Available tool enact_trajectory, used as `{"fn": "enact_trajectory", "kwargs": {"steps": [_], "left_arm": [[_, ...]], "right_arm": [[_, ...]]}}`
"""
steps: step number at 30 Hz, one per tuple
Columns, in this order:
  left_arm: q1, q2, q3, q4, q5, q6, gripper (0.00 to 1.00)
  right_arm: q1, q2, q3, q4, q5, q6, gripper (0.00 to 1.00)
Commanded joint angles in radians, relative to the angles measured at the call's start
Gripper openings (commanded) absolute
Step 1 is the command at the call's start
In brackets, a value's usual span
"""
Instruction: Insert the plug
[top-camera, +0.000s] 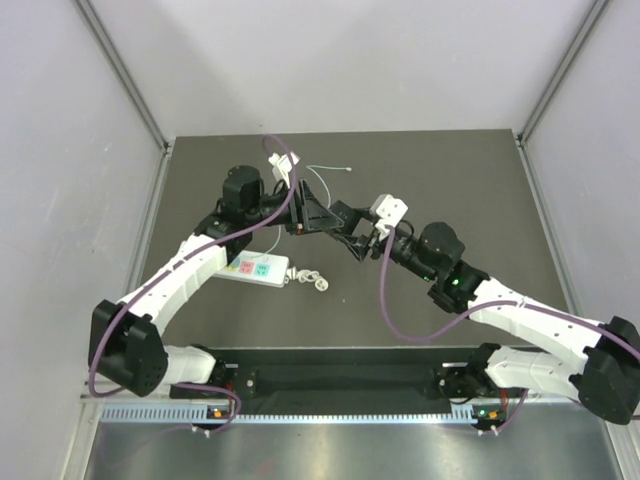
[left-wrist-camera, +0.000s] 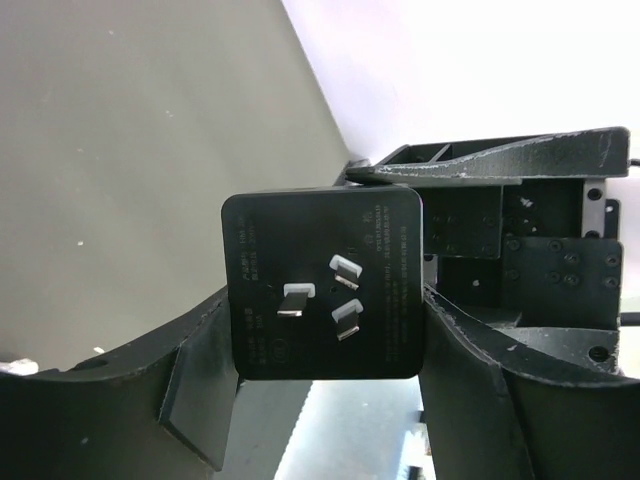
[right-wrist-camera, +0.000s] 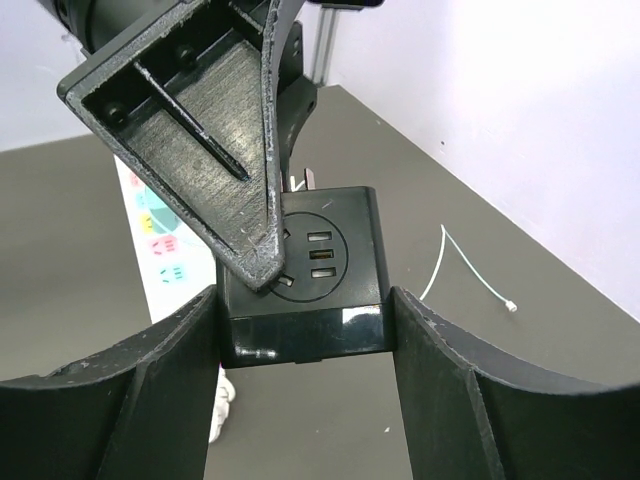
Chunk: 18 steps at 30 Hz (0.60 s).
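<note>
The plug (top-camera: 335, 216) is a small black cube held above the table between both grippers. In the left wrist view its face with three metal prongs (left-wrist-camera: 325, 285) points at the camera. My left gripper (left-wrist-camera: 328, 300) is shut on its two sides. In the right wrist view its socket face (right-wrist-camera: 310, 265) shows. My right gripper (right-wrist-camera: 303, 300) is shut on it, and a left finger (right-wrist-camera: 190, 130) lies over part of that face. The grippers meet at mid-table, left (top-camera: 308, 214) and right (top-camera: 350, 228). A thin pale wire (top-camera: 325, 178) lies on the table behind them.
The long white power strip (top-camera: 258, 268) with coloured sockets lies on the dark mat below the left arm, also in the right wrist view (right-wrist-camera: 150, 220). A short coiled white cord (top-camera: 308, 279) lies at its right end. Grey walls stand on three sides.
</note>
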Motion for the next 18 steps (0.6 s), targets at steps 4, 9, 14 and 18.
{"fn": "enact_trajectory", "kwargs": {"steps": [4, 9, 14, 18], "left_arm": [[-0.013, -0.014, -0.041, 0.306, 0.090, -0.223, 0.00], [-0.014, -0.077, -0.053, 0.323, 0.096, -0.114, 0.00], [-0.047, -0.192, -0.004, 0.073, -0.048, 0.216, 0.00], [-0.067, -0.273, -0.084, 0.214, 0.004, 0.295, 0.00]], "right_arm": [[0.005, -0.061, -0.098, 0.233, -0.026, 0.099, 0.80], [-0.157, -0.164, -0.241, 0.451, -0.273, 0.272, 0.93], [-0.212, -0.239, -0.255, 0.403, -0.431, 0.199, 0.91], [-0.211, -0.298, -0.327, 0.480, -0.474, 0.101, 0.93]]}}
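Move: Both hands grip the black plug between them: its middle is about 1 cm ahead and 3 cm right of the left hand, and some 2 cm ahead and 2 cm left of the right. The power strip's middle lies about 24 cm left of the left hand, level fore-and-aft and roughly 25 cm below. The coiled white cord is some 6 cm left and 3 cm back of the left hand, as far down. Right hand opens, backs off rightward about 7 cm; left, still gripping the black plug, rises and draws back. ##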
